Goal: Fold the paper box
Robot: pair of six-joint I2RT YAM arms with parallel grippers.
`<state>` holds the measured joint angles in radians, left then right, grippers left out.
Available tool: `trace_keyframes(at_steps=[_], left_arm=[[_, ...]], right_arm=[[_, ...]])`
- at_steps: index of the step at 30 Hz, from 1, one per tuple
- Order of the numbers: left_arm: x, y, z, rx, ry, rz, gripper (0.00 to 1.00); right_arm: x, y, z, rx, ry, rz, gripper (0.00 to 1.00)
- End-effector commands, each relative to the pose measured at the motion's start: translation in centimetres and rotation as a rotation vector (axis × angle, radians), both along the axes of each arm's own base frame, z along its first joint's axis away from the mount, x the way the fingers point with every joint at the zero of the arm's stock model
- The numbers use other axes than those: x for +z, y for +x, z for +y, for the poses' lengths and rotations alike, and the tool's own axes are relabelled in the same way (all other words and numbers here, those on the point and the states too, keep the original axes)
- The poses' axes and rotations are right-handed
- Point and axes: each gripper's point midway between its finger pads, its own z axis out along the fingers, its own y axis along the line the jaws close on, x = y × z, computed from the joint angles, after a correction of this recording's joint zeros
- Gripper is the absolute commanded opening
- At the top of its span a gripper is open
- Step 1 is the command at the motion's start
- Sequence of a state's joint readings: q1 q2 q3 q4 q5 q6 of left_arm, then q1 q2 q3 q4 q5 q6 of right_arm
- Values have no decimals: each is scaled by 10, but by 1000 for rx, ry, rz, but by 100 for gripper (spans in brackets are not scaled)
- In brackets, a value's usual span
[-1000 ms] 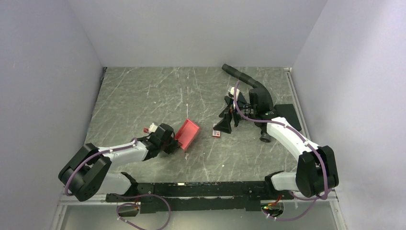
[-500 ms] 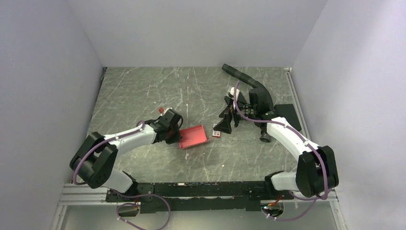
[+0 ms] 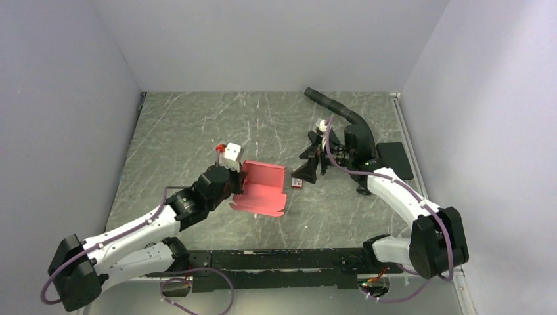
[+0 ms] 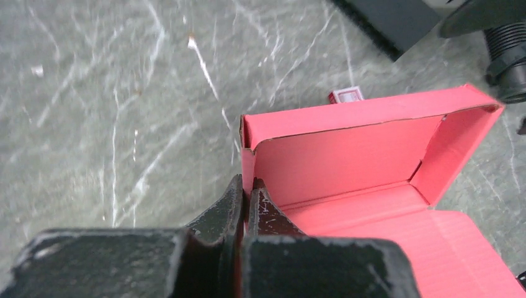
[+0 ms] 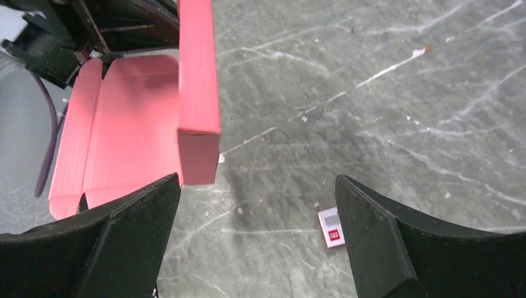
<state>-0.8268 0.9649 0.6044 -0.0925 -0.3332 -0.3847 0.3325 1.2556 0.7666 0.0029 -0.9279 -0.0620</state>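
The paper box (image 3: 264,188) is red-pink card and is held half formed above the table's middle. Its walls stand up and its lid panel lies flat toward the near edge. In the left wrist view the paper box (image 4: 353,149) shows an open, hollow inside. My left gripper (image 4: 248,186) is shut on the box's left side wall, one finger inside and one outside. From above, the left gripper (image 3: 240,186) meets the box's left edge. My right gripper (image 5: 257,186) hovers open just right of the box (image 5: 133,124), holding nothing, and it shows from above as the right gripper (image 3: 307,169).
A tiny red-and-white card (image 3: 297,183) lies on the table between the box and my right gripper; the same card (image 5: 332,227) shows below the right fingers. A black flat pad (image 3: 394,159) lies at the right, and a black hose (image 3: 332,105) curves behind the right arm.
My left gripper has closed on the box wall and lifted the box, turning it. The lid panel now lies flat toward the front. The right arm barely moved.
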Motion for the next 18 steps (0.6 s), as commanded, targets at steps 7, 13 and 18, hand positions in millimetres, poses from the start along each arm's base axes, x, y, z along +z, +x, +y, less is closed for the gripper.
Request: trace_keyframes(at_steps=[7, 13, 18], left_arm=[[35, 5, -25, -70, 18, -241, 0], [23, 8, -50, -120, 55, -205, 0], [21, 9, -62, -127, 44, -201, 0]], right_arm=[[68, -13, 12, 91, 68, -155, 100], [58, -9, 24, 64, -76, -221, 100], [33, -6, 33, 62, -182, -221, 100]])
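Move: The left hand still pinches the left wall of the raised paper box, whose middle lies some 6 cm to its right, 4 cm back and 3 cm lower. The open right gripper is about 19 cm right of that hand, 1 cm ahead and 2 cm higher. From the right hand the box is about 12 cm left, 5 cm back and 6 cm down; the card box is 2 cm ahead, 2 cm left and 17 cm down, and the black pad 16 cm ahead, 10 cm right and 18 cm down. Rightward by about 4.5 cm, the left hand carries the pinched box towards the right gripper, rising some 2 cm before sinking to a little below its start and turning slightly clockwise. The right hand, fingers still wide open, rises some 5 cm and eases about 3 cm left towards the box's right wall, drawing back a little, rolling about 10 degrees and just starting to sink at the end. ##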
